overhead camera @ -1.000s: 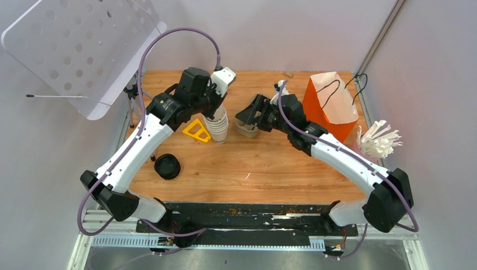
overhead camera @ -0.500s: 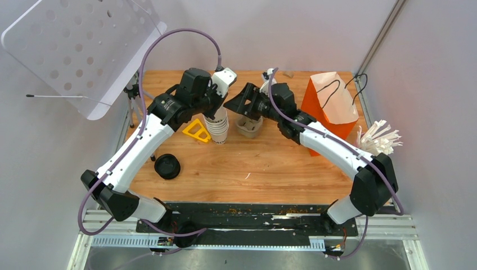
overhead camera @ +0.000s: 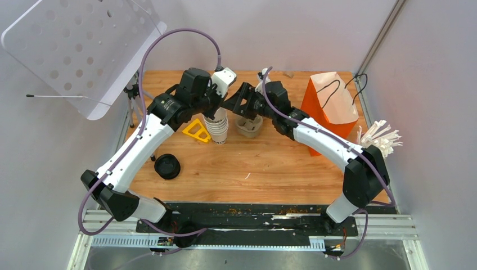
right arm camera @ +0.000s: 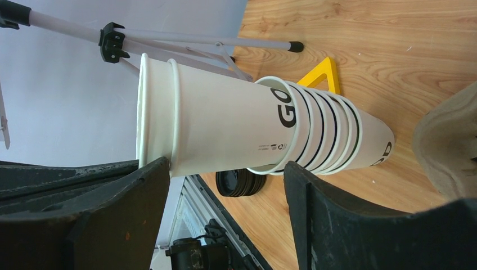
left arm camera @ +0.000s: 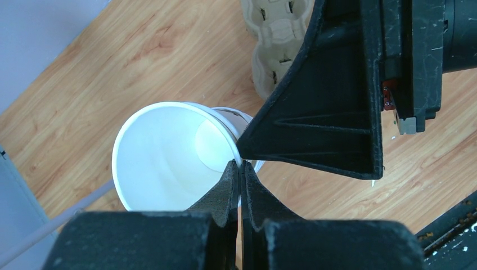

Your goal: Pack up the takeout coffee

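No lidded takeout coffee is in view. A stack of lidless white cups [overhead camera: 217, 127] [right arm camera: 225, 126] with dark lettering stands at the table's centre back. My left gripper [overhead camera: 212, 106] [left arm camera: 241, 169] is above it, shut on the rim of the top cup [left arm camera: 169, 157], which is lifted partly out of the stack. My right gripper [overhead camera: 232, 104] [right arm camera: 225, 169] is open right beside the stack. One of its fingers [right arm camera: 140, 191] is by the top cup's rim, the other [right arm camera: 315, 202] by the lower cups. Neither is pressing on the stack.
Black lids [overhead camera: 167, 166] [right arm camera: 241, 183] lie at the front left. A pulp cup carrier [overhead camera: 249, 126] [left arm camera: 275, 34] sits right of the stack, a yellow triangle [overhead camera: 197, 131] left of it. An orange bag [overhead camera: 329, 107] and white sticks [overhead camera: 379, 140] are at the right.
My right arm has swung left from over the cup carrier to the cup stack, its jaws narrowing slightly. The left gripper has kept its hold on the top cup.
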`<state>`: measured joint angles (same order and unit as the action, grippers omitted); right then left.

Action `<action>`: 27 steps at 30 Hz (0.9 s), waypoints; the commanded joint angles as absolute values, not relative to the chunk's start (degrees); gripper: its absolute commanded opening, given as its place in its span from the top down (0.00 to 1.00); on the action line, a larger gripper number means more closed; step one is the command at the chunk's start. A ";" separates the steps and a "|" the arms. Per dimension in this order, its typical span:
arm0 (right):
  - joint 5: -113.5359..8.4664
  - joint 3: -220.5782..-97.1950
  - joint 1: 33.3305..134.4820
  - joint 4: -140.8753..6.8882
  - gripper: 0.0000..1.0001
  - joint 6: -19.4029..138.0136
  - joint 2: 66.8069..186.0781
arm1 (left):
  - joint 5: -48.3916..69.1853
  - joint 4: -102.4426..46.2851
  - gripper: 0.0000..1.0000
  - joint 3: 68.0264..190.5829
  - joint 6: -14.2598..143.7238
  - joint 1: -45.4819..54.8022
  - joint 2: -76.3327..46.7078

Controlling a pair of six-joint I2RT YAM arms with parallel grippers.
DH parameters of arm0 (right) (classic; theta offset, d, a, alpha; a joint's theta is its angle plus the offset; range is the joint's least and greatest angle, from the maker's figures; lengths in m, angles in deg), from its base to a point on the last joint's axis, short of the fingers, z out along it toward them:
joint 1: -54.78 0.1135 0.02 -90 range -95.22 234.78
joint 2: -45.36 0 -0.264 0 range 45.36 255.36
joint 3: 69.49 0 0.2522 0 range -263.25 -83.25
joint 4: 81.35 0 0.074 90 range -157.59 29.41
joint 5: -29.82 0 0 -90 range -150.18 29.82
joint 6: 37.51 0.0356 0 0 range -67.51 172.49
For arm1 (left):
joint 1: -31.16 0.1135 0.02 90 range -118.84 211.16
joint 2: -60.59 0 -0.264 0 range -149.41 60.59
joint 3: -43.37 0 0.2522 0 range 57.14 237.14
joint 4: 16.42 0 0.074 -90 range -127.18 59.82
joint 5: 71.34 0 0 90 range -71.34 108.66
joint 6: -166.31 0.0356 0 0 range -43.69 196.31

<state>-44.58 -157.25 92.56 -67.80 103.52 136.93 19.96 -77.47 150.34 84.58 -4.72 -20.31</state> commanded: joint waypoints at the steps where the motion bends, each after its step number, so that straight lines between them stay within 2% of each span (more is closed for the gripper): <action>1: -45.02 -159.61 92.46 -68.33 0.27 104.35 137.85 | 19.05 -74.71 1.00 151.18 84.86 -4.61 -19.82; 12: -46.12 -160.78 92.47 -64.51 0.29 102.34 139.57 | 20.83 -76.44 1.00 153.52 85.19 -4.62 -20.83; 19: -46.56 -163.45 92.43 -60.52 0.29 99.98 138.55 | 21.29 -80.48 1.00 159.35 85.57 -4.62 -21.04; 27: -49.01 -164.41 92.35 -52.46 0.27 93.07 129.19 | 19.04 -85.47 1.00 169.00 83.00 -4.64 -19.92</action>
<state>-46.70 -162.17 92.56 -56.32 98.18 137.15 20.68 -82.91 163.83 84.30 -4.70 -21.60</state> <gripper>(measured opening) 0.721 0.009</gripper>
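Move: The right hand's upper finger sits at the rim of the second of two nested cups that the left hand pinches; that second cup's middle is about 4 cm ahead of the right hand, 3 cm left and level. The cup stack stands right under it, some 16 cm below the hand; the drink carrier is 8 cm ahead of the stack and 15 cm to its right. From the left hand, the second cup is 3 cm ahead, 4 cm left, 7 cm below. The right hand's upper finger presses the second cup's rim down, sinking about 2.5 cm with open jaws while the left holds its pinch on the top cup. Then the left lifts that cup some 7 cm straight up off the stack, its wrist tipping slightly, as the right rises about 2 cm and starts to draw back to its right. ##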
